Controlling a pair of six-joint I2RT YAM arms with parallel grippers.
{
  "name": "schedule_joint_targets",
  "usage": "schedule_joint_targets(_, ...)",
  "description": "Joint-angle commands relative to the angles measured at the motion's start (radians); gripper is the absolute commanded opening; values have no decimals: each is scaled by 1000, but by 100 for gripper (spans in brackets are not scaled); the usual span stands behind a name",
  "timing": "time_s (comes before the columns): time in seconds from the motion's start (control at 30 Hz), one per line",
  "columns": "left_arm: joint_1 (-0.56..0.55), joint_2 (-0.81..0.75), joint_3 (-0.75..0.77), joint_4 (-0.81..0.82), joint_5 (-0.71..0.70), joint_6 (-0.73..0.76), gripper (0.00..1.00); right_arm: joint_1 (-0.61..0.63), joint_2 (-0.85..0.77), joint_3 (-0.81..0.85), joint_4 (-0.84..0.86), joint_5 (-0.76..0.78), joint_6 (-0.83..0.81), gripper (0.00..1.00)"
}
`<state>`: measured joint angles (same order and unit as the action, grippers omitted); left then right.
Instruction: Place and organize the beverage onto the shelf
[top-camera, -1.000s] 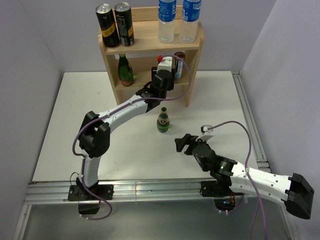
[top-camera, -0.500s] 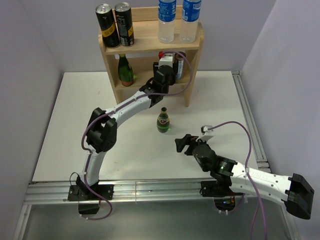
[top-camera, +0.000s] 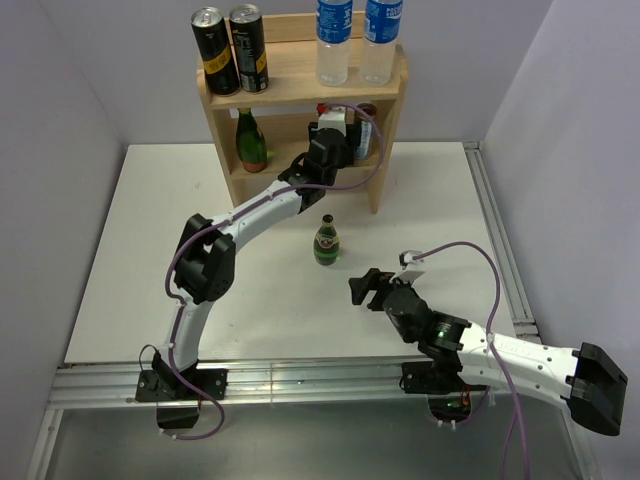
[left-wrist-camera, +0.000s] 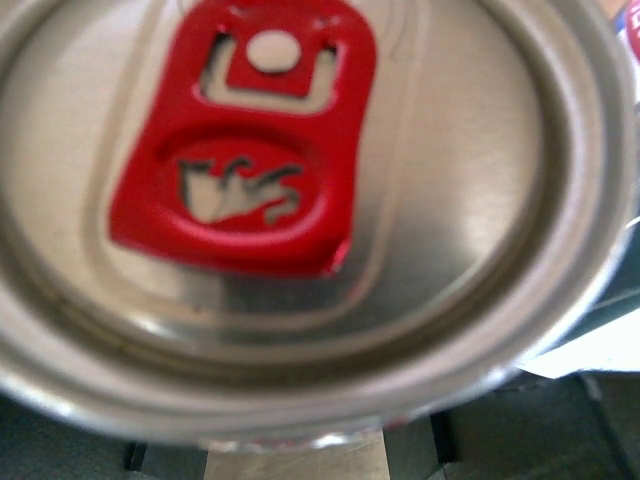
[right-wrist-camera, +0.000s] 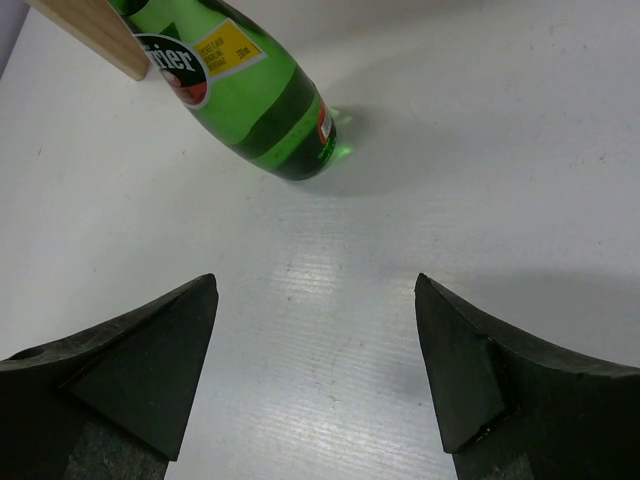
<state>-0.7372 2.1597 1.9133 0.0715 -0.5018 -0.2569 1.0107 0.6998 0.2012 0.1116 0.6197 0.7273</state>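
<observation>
The light-wood shelf stands at the back of the table. My left gripper reaches into its middle tier, shut on a silver can with a red tab; the can's top fills most of the left wrist view and hides the fingertips. A second can stands just to its right on that tier. A green glass bottle stands upright on the table before the shelf. My right gripper hovers low to the right of it, open and holding nothing; the bottle lies ahead of its fingers.
Two black cans and two water bottles stand on the top tier, and another green bottle on the middle tier's left. A shelf side panel's edge shows next to the bottle. Walls close in on both sides.
My left arm has pushed the can further into the middle tier, toward the back and right. The right arm has barely moved.
</observation>
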Motion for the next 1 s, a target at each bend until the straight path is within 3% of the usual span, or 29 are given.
schedule_joint_targets(0.0,-14,0,49,27,117,-41,0,-4,-2,-8,33,21,-2,86)
schedule_joint_targets(0.2,-24,34,81,14,224,-13,0,-4,-5,-6,31,23,-2,86)
schedule_joint_targets(0.47,-24,37,66,18,261,-13,0,-4,7,-3,37,21,-3,86)
schedule_joint_targets(0.53,-24,34,64,10,244,-12,12,-4,9,-3,40,20,-5,86)
schedule_joint_targets(0.57,-24,32,55,10,233,-10,28,-4,9,-2,40,21,-5,87)
schedule_joint_targets(0.67,-24,16,23,22,212,-2,56,-4,10,-2,40,20,-5,86)
schedule_joint_targets(0.77,-24,-1,-5,28,207,4,70,-4,12,-3,40,18,-3,86)
schedule_joint_targets(0.9,-25,-21,-34,25,204,7,75,-4,15,-3,45,18,-3,86)
schedule_joint_targets(0.97,-27,-43,-69,39,200,7,86,-4,21,-2,46,20,-5,87)
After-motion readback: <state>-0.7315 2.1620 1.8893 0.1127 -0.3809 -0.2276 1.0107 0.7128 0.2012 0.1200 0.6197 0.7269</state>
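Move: On the shelf's middle board, the left hand already holds a red-topped can. The can standing there lies about 6 cm to this hand's right and 1 cm farther in, at its height; the shelf's right side wall is some 12 cm to its right, level with it fore and aft. The shelved green bottle is about 21 cm to its left, also straight across. From the right hand, the standing can lies roughly 32 cm ahead, neither left nor right, and 15 cm up. Sliding the gripped can about 3 cm to the right across the middle board, the left hand pushes it against the standing can while turning some 8 degrees clockwise. It pauses there, then the fingers spread and let go as the hand eases about 1 cm back to the left and sinks slightly. ##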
